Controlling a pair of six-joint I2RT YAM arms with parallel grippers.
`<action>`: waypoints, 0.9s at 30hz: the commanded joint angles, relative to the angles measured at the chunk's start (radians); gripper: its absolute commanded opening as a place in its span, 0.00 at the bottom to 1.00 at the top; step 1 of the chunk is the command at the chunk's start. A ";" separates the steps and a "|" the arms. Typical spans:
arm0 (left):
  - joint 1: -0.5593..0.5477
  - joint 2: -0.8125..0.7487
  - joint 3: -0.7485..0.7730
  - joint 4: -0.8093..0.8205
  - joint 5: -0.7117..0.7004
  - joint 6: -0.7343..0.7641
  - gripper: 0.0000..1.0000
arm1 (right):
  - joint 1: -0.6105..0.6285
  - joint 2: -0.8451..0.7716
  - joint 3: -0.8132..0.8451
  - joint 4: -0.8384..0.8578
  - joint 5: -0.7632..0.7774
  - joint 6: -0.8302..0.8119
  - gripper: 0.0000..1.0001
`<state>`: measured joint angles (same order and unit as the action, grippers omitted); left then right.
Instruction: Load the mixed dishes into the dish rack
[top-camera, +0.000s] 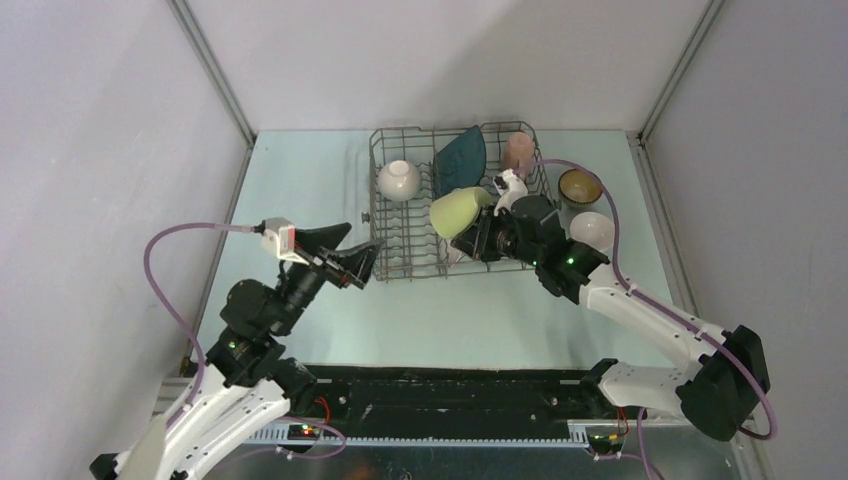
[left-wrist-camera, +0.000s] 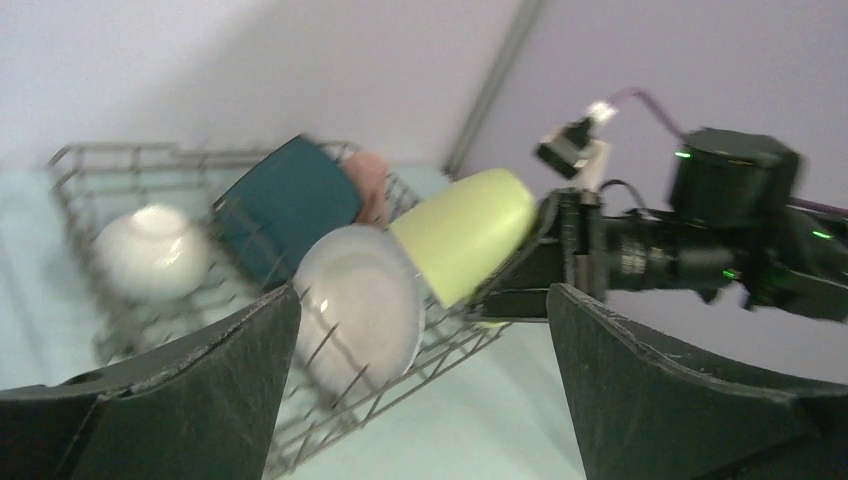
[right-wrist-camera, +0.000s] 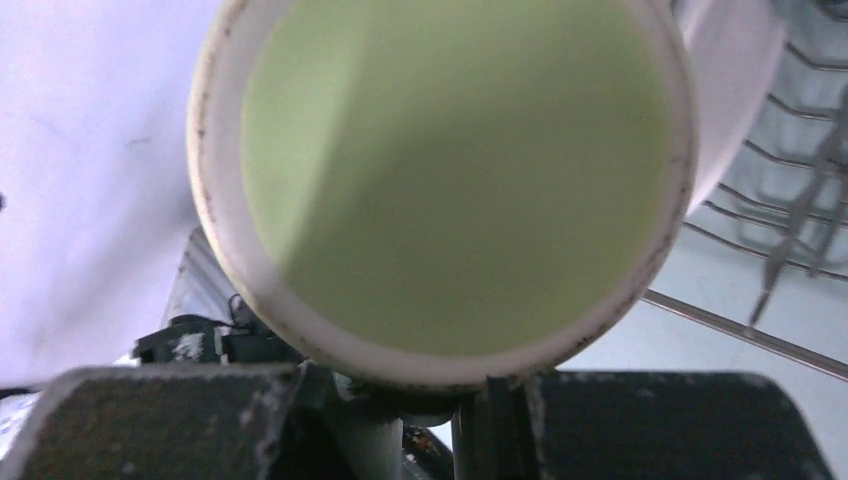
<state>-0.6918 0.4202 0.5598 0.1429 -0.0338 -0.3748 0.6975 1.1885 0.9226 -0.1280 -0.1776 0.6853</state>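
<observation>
The grey wire dish rack stands mid-table. In it are a white bowl, a dark teal square plate on edge and a pink mug. The left wrist view also shows a white round plate standing between the tines. My right gripper is shut on a yellow-green mug, held on its side above the rack's front, its base filling the right wrist view. My left gripper is open and holds nothing, just off the rack's front left corner.
A brown bowl and a pale bowl sit on the table right of the rack, close to my right arm. Enclosure walls stand on the left, back and right. A black rail runs along the near edge.
</observation>
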 joint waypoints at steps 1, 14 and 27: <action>-0.004 0.040 0.124 -0.412 -0.244 -0.043 1.00 | 0.058 -0.017 0.102 -0.023 0.193 -0.100 0.00; -0.004 -0.001 0.210 -0.742 -0.672 -0.121 1.00 | 0.171 0.254 0.413 -0.254 0.411 -0.314 0.00; -0.004 -0.130 0.240 -0.863 -0.613 0.026 1.00 | 0.220 0.430 0.614 -0.324 0.402 -0.455 0.00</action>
<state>-0.6918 0.3347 0.7845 -0.6918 -0.6483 -0.4255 0.9245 1.6276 1.4700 -0.5247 0.1894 0.2844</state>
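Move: The right hand holds the lime mug above the rack's front half; the free spot in the left front lies about 8 cm ahead, 13 cm left and 15 cm below. Beyond that spot, the white bowl is some 18 cm ahead and 14 cm left of the hand; the standing white plate is about 6 cm straight ahead, the teal plate 19 cm ahead. From the empty left hand, the spot lies about 14 cm ahead, 2 cm right. Right hand carries mug 6 cm left and forward, tipping down some 35 degrees; left hand withdraws left, down. ##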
